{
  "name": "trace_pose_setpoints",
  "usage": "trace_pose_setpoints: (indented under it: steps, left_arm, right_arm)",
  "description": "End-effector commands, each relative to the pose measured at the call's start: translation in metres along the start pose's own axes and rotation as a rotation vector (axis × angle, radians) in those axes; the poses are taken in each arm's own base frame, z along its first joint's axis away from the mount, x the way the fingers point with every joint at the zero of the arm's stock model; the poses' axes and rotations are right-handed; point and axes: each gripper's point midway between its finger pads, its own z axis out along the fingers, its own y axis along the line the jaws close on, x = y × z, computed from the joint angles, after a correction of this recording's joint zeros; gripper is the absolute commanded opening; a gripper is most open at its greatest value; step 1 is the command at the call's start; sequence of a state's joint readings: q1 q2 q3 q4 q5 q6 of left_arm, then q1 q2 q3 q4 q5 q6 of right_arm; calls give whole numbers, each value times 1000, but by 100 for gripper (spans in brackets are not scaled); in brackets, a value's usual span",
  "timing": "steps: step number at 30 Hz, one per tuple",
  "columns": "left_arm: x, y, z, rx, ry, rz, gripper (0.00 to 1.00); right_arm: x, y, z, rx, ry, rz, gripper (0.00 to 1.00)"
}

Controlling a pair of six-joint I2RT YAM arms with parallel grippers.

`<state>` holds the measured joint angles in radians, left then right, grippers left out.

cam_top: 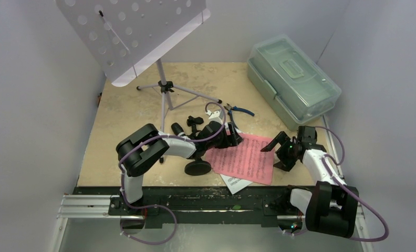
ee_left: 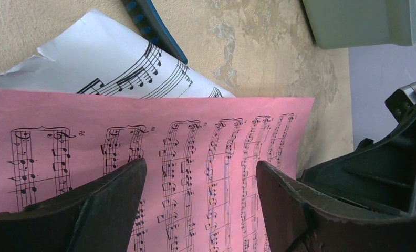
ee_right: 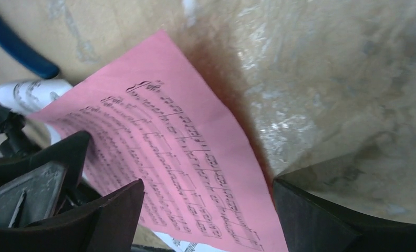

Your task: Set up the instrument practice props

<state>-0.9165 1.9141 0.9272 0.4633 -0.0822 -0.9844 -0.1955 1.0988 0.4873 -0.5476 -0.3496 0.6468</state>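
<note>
The lavender music stand (cam_top: 165,89) stands at the back left, its hole-punched tray (cam_top: 132,31) tilted. A black microphone (cam_top: 178,128) lies by the tripod legs. The mic stand's round base (cam_top: 198,167) shows beneath my left arm. The pink music sheet (cam_top: 245,157) lies flat over a white sheet (cam_top: 236,182). My left gripper (cam_top: 232,137) hovers open over the pink sheet's (ee_left: 195,142) far left corner, nothing between its fingers (ee_left: 111,194). My right gripper (cam_top: 277,149) is open at the sheet's right edge; in its wrist view the pink sheet (ee_right: 185,152) runs between the spread fingers (ee_right: 116,210).
Blue-handled pliers (cam_top: 240,110) lie just behind the sheets. A clear lidded box (cam_top: 292,79) sits at the back right. White walls close in on both sides. The two grippers face each other across the pink sheet.
</note>
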Motion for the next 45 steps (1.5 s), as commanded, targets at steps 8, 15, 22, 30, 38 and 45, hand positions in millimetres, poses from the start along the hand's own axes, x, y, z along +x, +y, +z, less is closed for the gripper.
trace_pose_setpoints:
  steps: [8, 15, 22, 30, 38, 45]
  left_arm:
    - [37, 63, -5, -193, 127, 52, 77]
    - [37, 63, -4, -195, 127, 57, 77]
    - [38, 61, -4, -191, 136, 55, 77]
    - [39, 56, -2, -171, 145, 59, 78]
    - [42, 55, -1, -167, 152, 63, 78]
    - [41, 50, -2, -158, 156, 81, 78]
  right_arm:
    - [13, 31, -9, -206, 22, -98, 88]
    - [21, 42, -23, -272, 30, -126, 86]
    - [18, 47, -23, -300, 12, -165, 76]
    - [20, 63, -18, -375, 5, -248, 74]
    - [10, 66, -20, -372, -68, -264, 89]
    - [12, 39, -4, -236, -60, -147, 64]
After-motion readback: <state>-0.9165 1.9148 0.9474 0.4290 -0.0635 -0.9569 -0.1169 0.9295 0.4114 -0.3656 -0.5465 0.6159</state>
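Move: The pink sheet's right edge runs just under the right gripper, about level with it, some 1 cm to its right and 2 cm below; the sheet's middle is about 12 cm to its left. The pliers lie roughly 18 cm ahead and 14 cm left of the right gripper, the green box's middle about 28 cm ahead and 7 cm right. From the left gripper that edge is some 9 cm back and 13 cm right, 2 cm lower. Work the right gripper up and left at the pink sheet's free right edge, about 4 cm each way, lifting the edge between the open fingers. Swing the fingertips outward some 20 degrees with a slight counter-clockwise turn, and narrow the fingers by about a quarter, widening briefly before the last narrowing. Keep the left gripper still, its open fingers resting on the sheet's far part. ##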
